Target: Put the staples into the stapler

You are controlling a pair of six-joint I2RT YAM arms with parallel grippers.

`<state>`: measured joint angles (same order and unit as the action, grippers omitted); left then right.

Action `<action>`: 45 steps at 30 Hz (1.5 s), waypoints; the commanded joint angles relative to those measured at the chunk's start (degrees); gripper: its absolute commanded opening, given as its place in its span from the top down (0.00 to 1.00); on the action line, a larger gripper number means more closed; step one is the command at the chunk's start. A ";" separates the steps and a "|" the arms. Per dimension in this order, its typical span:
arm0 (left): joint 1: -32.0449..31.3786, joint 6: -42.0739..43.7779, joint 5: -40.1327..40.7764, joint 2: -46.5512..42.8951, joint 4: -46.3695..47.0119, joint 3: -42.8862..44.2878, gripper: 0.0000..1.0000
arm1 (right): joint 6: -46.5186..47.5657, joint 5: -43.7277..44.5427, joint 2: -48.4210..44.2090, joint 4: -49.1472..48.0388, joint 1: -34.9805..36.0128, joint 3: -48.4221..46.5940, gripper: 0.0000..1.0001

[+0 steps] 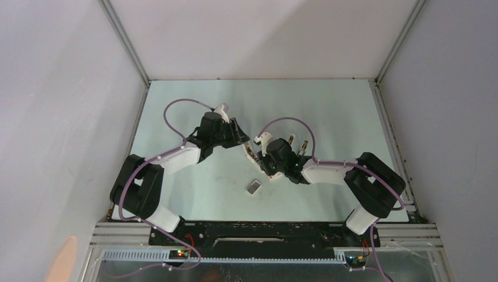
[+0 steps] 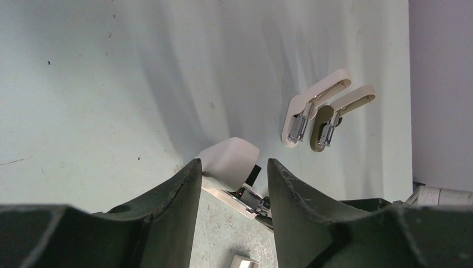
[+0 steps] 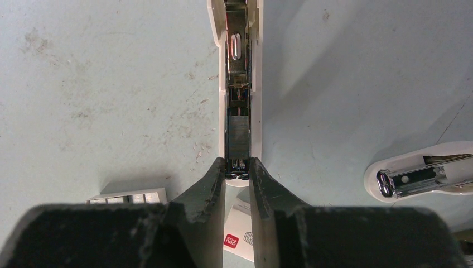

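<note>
The white stapler [image 3: 239, 84] lies opened out on the table, its metal channel facing up with a grey strip inside. My right gripper [image 3: 237, 163] is shut on the channel's near end. In the left wrist view, the stapler's raised white lid [image 2: 230, 159] shows just past my left gripper [image 2: 234, 163], which is open with nothing between its fingers. The staples [image 1: 254, 187], a small grey block, lie on the table in front of both grippers, also seen as a grey block [image 3: 128, 196] left of my right fingers. A white printed box [image 3: 240, 237] lies under the right jaws.
Two more opened staplers [image 2: 309, 109] [image 2: 340, 114] lie side by side to the right of the held one; one of these staplers [image 3: 424, 177] shows at the right edge of the right wrist view. Grey walls enclose the pale green table [image 1: 194, 111].
</note>
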<state>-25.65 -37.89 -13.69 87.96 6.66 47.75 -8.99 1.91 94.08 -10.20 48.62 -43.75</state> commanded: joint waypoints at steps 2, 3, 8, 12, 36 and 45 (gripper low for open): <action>-0.28 2.76 -0.15 -2.54 -0.12 1.67 0.50 | -0.33 0.20 0.81 -3.43 0.32 0.14 0.87; -0.28 2.88 -0.37 -2.47 0.05 1.79 0.50 | -0.32 0.20 0.79 -3.49 0.33 0.10 0.87; 0.26 3.08 -1.26 -2.40 0.80 2.41 0.51 | -0.46 -0.13 1.01 -3.73 0.33 0.10 0.87; 1.25 2.96 -1.91 -2.77 2.06 2.59 0.51 | -0.41 -0.39 1.15 -3.87 0.32 0.09 0.87; -0.47 11.05 0.97 -3.33 5.97 -2.97 0.74 | -0.96 -1.16 1.43 -4.17 0.07 0.11 0.88; -9.64 18.17 11.05 -9.48 7.29 -8.38 0.79 | -1.31 -1.29 1.73 -4.92 0.10 0.15 0.89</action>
<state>-31.05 -23.94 -7.31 81.82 13.91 42.00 -9.58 1.39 94.85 -11.92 48.51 -43.75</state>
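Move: The stapler's raised cover is already between the left hand's open fingertips, its middle about 1 cm ahead, neither left nor right, and 1 cm below. The stapler's base lies roughly 4 cm back and 3 cm right of that hand, 6 cm lower; the beige stapler is some 14 cm right and 1 cm ahead, 6 cm lower. From the right hand, which grips the base's front end, the cover is about 8 cm forward, 5 cm left and 5 cm higher. The raised cover gets pinched by the left fingers, which narrow around it while the hand eases a little forward, left and up, roughly 2 cm. Still closing slightly, the left hand then draws back about 2.5 cm, also rightward and a bit upward, towards the front end, tipping its fingers up nearly 20 degrees. The right hand stays put, keeping its grip on that end. ##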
